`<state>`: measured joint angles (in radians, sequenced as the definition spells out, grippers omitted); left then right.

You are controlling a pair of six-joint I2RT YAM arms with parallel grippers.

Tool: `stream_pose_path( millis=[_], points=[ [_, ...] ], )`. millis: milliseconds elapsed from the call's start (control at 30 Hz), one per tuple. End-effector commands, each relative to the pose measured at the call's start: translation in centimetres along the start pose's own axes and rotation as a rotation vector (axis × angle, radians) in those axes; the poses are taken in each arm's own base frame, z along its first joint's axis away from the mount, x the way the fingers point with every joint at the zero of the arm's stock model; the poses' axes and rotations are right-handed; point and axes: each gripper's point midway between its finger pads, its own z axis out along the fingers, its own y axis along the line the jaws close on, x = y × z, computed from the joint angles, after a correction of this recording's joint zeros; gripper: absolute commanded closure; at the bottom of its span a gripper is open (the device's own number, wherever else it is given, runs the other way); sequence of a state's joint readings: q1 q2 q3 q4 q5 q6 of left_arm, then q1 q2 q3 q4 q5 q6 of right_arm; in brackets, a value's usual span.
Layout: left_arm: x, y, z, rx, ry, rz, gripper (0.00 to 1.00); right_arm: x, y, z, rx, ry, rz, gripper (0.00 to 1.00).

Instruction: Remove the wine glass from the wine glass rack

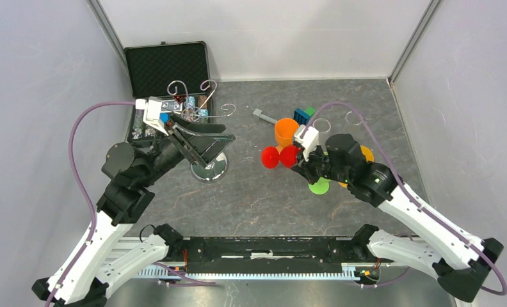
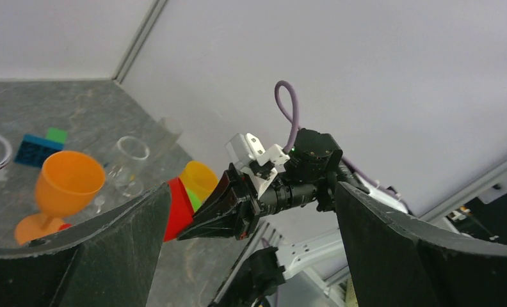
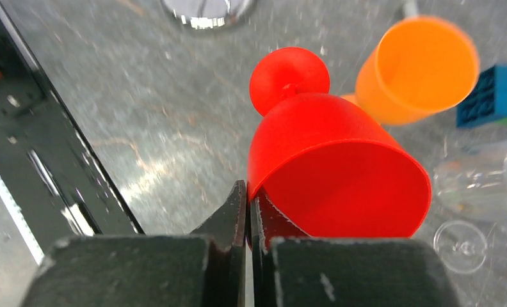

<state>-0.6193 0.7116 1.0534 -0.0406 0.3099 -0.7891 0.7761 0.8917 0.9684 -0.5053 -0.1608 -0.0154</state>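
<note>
The silver wire wine glass rack stands left of centre on its shiny disc base, its curled hooks above. No glass shows on its hooks. My left gripper is open and empty over the rack's base; in the left wrist view its jaws stand wide apart. My right gripper is shut on the rim of a red wine glass, which lies sideways with its foot towards the rack. In the right wrist view the gripper pinches the glass at the bowl's edge.
An orange glass stands behind the red one. Green and yellow glasses sit under my right wrist. Clear glasses, a blue block and a green block lie behind. An open black foam-lined case is at the back left.
</note>
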Motion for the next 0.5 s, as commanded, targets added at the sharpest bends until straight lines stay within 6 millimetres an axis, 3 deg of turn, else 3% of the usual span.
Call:
stream_pose_path(
  millis=[0,233,467],
  points=[
    [0.1,1.1,-0.6,-0.07,0.025,0.1,0.0,2.7,-0.8,0.3,0.015,0.154,-0.067,1.0],
    [1.4,1.7,-1.3,-0.096,0.096,0.127,0.0,5.2,-2.6,1.7,0.095,0.306,-0.063,1.0],
    [1.7,2.3,-1.6,-0.119,0.107,0.126,0.0,6.5,-2.4,2.6,0.093,0.385,-0.067,0.98]
  ],
)
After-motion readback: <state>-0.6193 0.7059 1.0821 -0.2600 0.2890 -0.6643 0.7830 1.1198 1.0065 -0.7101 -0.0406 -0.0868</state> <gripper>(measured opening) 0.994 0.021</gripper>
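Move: The clear patch where my right hand's red wine glass is to stand is about 7 cm ahead, 1 cm left and some 25 cm below that hand. The orange glass is about 15 cm ahead and 2 cm left, the nearer clear glass 16 cm ahead and 9 cm right, the green glass 3 cm ahead and 12 cm right, all with middles roughly 17 cm down. From my empty left hand the patch is about 9 cm ahead, 20 cm right and 46 cm below. Keeping my pinch on the rim side of the red wine glass, I lower it with my right hand about 8.5 cm towards the free spot this side of the orange glass, drifting 2 cm right, slowing all the way and tipping my fingers steeper by some 20 degrees. My left hand, open and empty beside the bare rack, sinks about 4 cm as its fingertips dip. ##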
